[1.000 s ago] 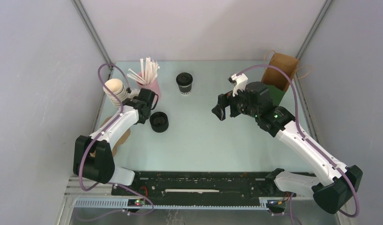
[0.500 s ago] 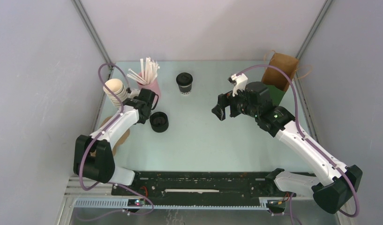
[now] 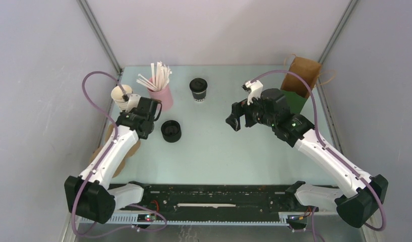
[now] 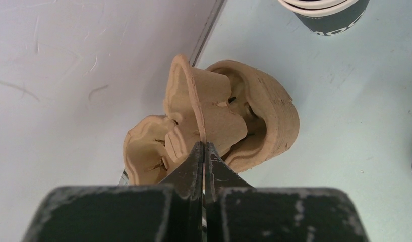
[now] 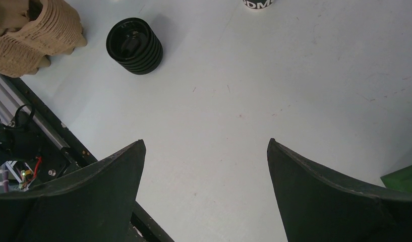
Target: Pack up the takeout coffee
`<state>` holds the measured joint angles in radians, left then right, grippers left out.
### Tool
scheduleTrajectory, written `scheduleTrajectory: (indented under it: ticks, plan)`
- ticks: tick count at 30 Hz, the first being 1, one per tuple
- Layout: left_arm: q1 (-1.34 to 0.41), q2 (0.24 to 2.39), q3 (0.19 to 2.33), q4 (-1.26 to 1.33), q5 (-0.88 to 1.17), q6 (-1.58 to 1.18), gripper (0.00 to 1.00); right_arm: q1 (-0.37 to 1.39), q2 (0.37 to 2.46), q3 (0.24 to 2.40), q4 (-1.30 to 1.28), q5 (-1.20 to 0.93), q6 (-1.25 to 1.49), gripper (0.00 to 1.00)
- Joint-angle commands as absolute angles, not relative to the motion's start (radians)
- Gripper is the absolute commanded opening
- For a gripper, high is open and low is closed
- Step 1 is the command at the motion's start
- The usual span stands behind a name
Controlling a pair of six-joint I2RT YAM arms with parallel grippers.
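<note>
The takeout coffee (image 3: 198, 89), a small dark cup with a black lid, stands upright at the back middle of the table; only its base (image 5: 257, 3) shows at the top edge of the right wrist view. The brown paper bag (image 3: 303, 75) stands at the back right. My left gripper (image 4: 203, 146) is at the left table edge, shut on a thin upright rib of a brown pulp cup carrier (image 4: 259, 116). My right gripper (image 5: 205, 142) hangs open over bare table, to the right of the coffee and nearer than it, with nothing between its fingers.
A stack of black lids (image 3: 171, 131) sits left of centre. A pink cup of white stirrers (image 3: 161, 93) and a stack of lidless cups (image 3: 122, 96) stand at the back left. The lower front of the bag is green.
My left arm swung back toward the left edge and its jaws closed on the pulp carrier's rib. The right gripper drifted slightly left, still open.
</note>
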<state>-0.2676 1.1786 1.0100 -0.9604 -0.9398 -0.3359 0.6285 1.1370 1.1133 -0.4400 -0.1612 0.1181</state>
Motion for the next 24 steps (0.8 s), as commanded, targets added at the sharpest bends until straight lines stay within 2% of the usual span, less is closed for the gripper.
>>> scheduleTrajectory:
  ticks: [1,15,24]
  plan:
    - [-0.261,1.115,1.045,-1.015,-0.993,-0.372,0.0,0.626,1.147,1.113,-0.404,-0.156,0.121,1.0]
    - [-0.324,1.051,1.25,-1.116,-1.082,-0.346,0.0,0.626,1.149,1.114,-0.4,-0.157,0.121,1.0]
    - [-0.333,1.034,1.204,-1.094,-1.02,-0.344,0.0,0.633,1.176,1.113,-0.396,-0.182,0.127,1.0]
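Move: My left hand is already shut on the upright rim of a cup carrier. The carrier stack's middle lies some 9 cm below and about 3 cm back. The paper cup stack stands about 15 cm ahead and 5 cm right; the black lids are about 23 cm right and 4 cm ahead, the straw holder some 20 cm ahead and 18 cm right. From my idle right hand, the stack lies roughly 55 cm left, 5 cm back and 18 cm lower. I keep the carrier's rim pinched in my left fingers and haul it on upward by about 7 cm, easing back a little over a centimetre early on, then climbing nearly straight until I slow to a stop. On the way my fingertips tilt up by under 10 degrees; my grip stays shut. ##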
